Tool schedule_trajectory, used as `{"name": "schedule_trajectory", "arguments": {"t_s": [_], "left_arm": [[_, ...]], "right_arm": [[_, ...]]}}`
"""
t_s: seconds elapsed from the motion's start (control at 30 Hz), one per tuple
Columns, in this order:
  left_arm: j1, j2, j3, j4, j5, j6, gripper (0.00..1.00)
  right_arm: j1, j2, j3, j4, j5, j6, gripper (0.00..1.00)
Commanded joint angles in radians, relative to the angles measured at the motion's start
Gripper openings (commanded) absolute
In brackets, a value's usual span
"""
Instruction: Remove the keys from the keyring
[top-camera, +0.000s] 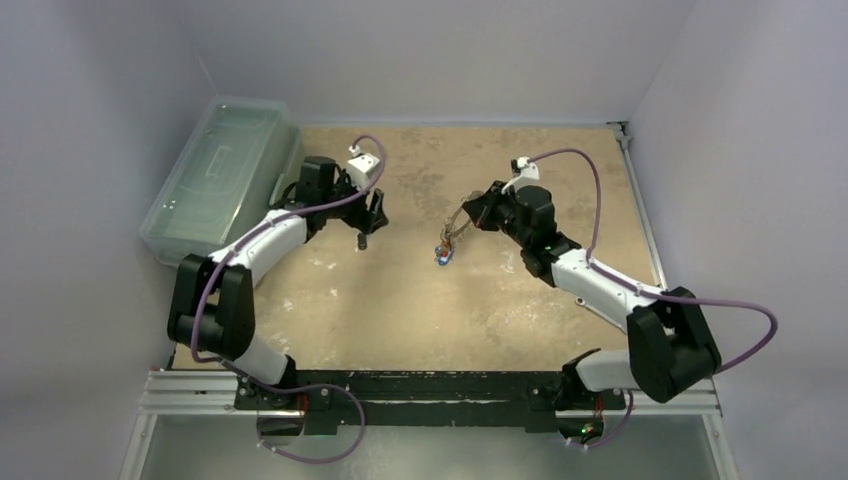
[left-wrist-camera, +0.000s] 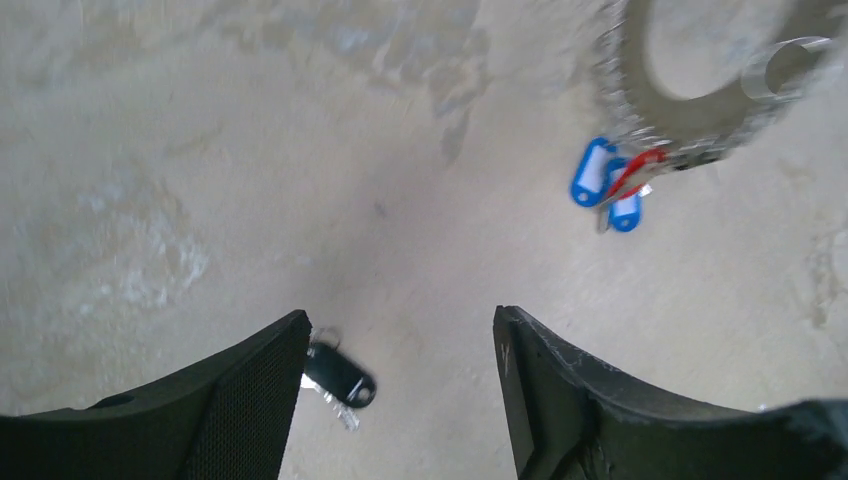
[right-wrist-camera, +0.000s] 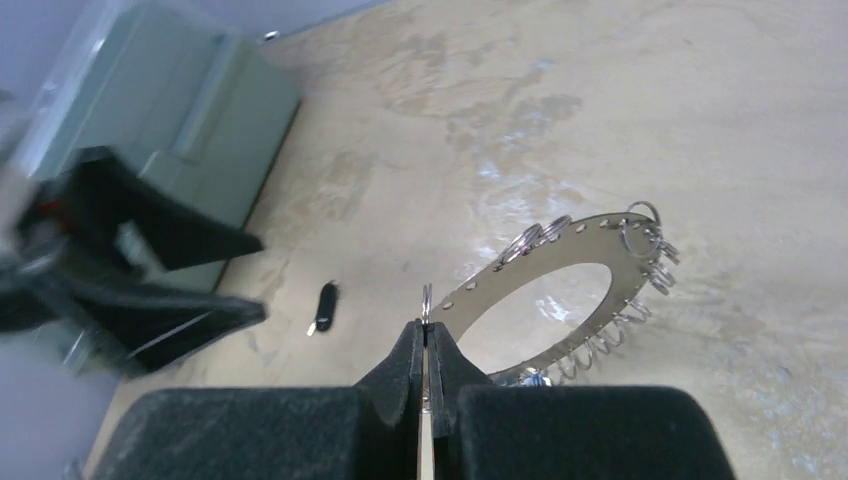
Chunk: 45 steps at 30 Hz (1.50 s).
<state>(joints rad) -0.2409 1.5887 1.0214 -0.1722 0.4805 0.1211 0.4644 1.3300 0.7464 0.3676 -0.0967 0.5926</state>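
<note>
The keyring (right-wrist-camera: 600, 235) is a flat silvery ring with holes and small split rings along its rim. My right gripper (right-wrist-camera: 425, 335) is shut on its edge and holds it tilted above the table (top-camera: 455, 232). Keys with blue and red heads (left-wrist-camera: 610, 185) hang from its low side (top-camera: 442, 255). One black-headed key (left-wrist-camera: 340, 375) lies loose on the table beside the left finger (left-wrist-camera: 250, 400) of my left gripper (left-wrist-camera: 400, 320). That gripper is open with nothing between its fingers, and it hovers left of the ring (top-camera: 368, 212). The same black key (right-wrist-camera: 325, 305) also shows in the right wrist view.
A clear plastic bin (top-camera: 215, 175) with a lid stands at the table's back left, just behind the left arm. The tabletop (top-camera: 480, 310) is bare, stained beige wood. White walls close it in on three sides.
</note>
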Motion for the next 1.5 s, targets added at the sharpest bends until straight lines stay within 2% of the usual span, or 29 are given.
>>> {"name": "schedule_trajectory", "arguments": {"t_s": [0.0, 0.13, 0.37, 0.47, 0.53, 0.7, 0.83, 1.03, 1.2, 1.33, 1.47], "left_arm": [[-0.112, -0.085, -0.057, 0.149, 0.020, -0.062, 0.65], [-0.193, -0.059, -0.082, 0.258, -0.024, -0.157, 0.61], [-0.257, 0.059, -0.036, 0.389, -0.030, -0.303, 0.61], [-0.300, 0.095, -0.021, 0.429, -0.095, -0.318, 0.60], [-0.332, 0.126, -0.008, 0.430, -0.196, -0.328, 0.56], [-0.375, 0.197, 0.009, 0.482, -0.338, -0.370, 0.47], [-0.402, 0.249, 0.035, 0.517, -0.420, -0.377, 0.45], [-0.427, 0.304, 0.057, 0.567, -0.472, -0.389, 0.45], [-0.442, 0.340, 0.080, 0.588, -0.514, -0.393, 0.51], [-0.449, 0.373, 0.102, 0.603, -0.522, -0.394, 0.51], [-0.454, 0.393, 0.124, 0.581, -0.578, -0.384, 0.44]], "right_arm": [[0.000, 0.037, 0.047, 0.026, 0.182, 0.114, 0.00], [-0.001, 0.093, 0.090, 0.035, 0.229, 0.152, 0.00], [-0.001, 0.236, 0.171, 0.042, 0.270, 0.202, 0.00], [-0.003, 0.277, 0.198, 0.036, 0.286, 0.216, 0.00], [-0.003, 0.290, 0.208, 0.035, 0.300, 0.224, 0.00], [-0.009, 0.297, 0.206, 0.027, 0.310, 0.236, 0.00], [-0.018, 0.304, 0.203, 0.020, 0.308, 0.252, 0.00], [-0.031, 0.302, 0.203, 0.006, 0.302, 0.272, 0.00], [-0.038, 0.314, 0.202, 0.001, 0.283, 0.284, 0.00], [-0.045, 0.319, 0.203, -0.001, 0.273, 0.288, 0.00], [-0.054, 0.314, 0.199, -0.004, 0.262, 0.291, 0.00]]}}
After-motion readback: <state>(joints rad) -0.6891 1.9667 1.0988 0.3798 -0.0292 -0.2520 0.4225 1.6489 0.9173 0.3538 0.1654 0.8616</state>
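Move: The left gripper is open and empty. The bunch of keys and tags to work on next hangs from the low end of the keyring, about 16 cm to its right, 2 cm back and 6 cm below. The already removed black key lies on the table some 3 cm to its left, 2 cm back and 10 cm below. From the right gripper, shut on the keyring, the bunch hangs about 4 cm to the left, 4 cm back and 12 cm lower. Bring the left gripper about 17 cm to the right to the hanging keys, first lifting a few centimetres and drawing back, then sinking and easing forward until the half-closed fingers stand around the black key and red tag. Meanwhile keep the right gripper shut on the keyring and carry it some 8 cm forward and 6 cm down, turning it about 20 degrees clockwise and tipping it down a little. ##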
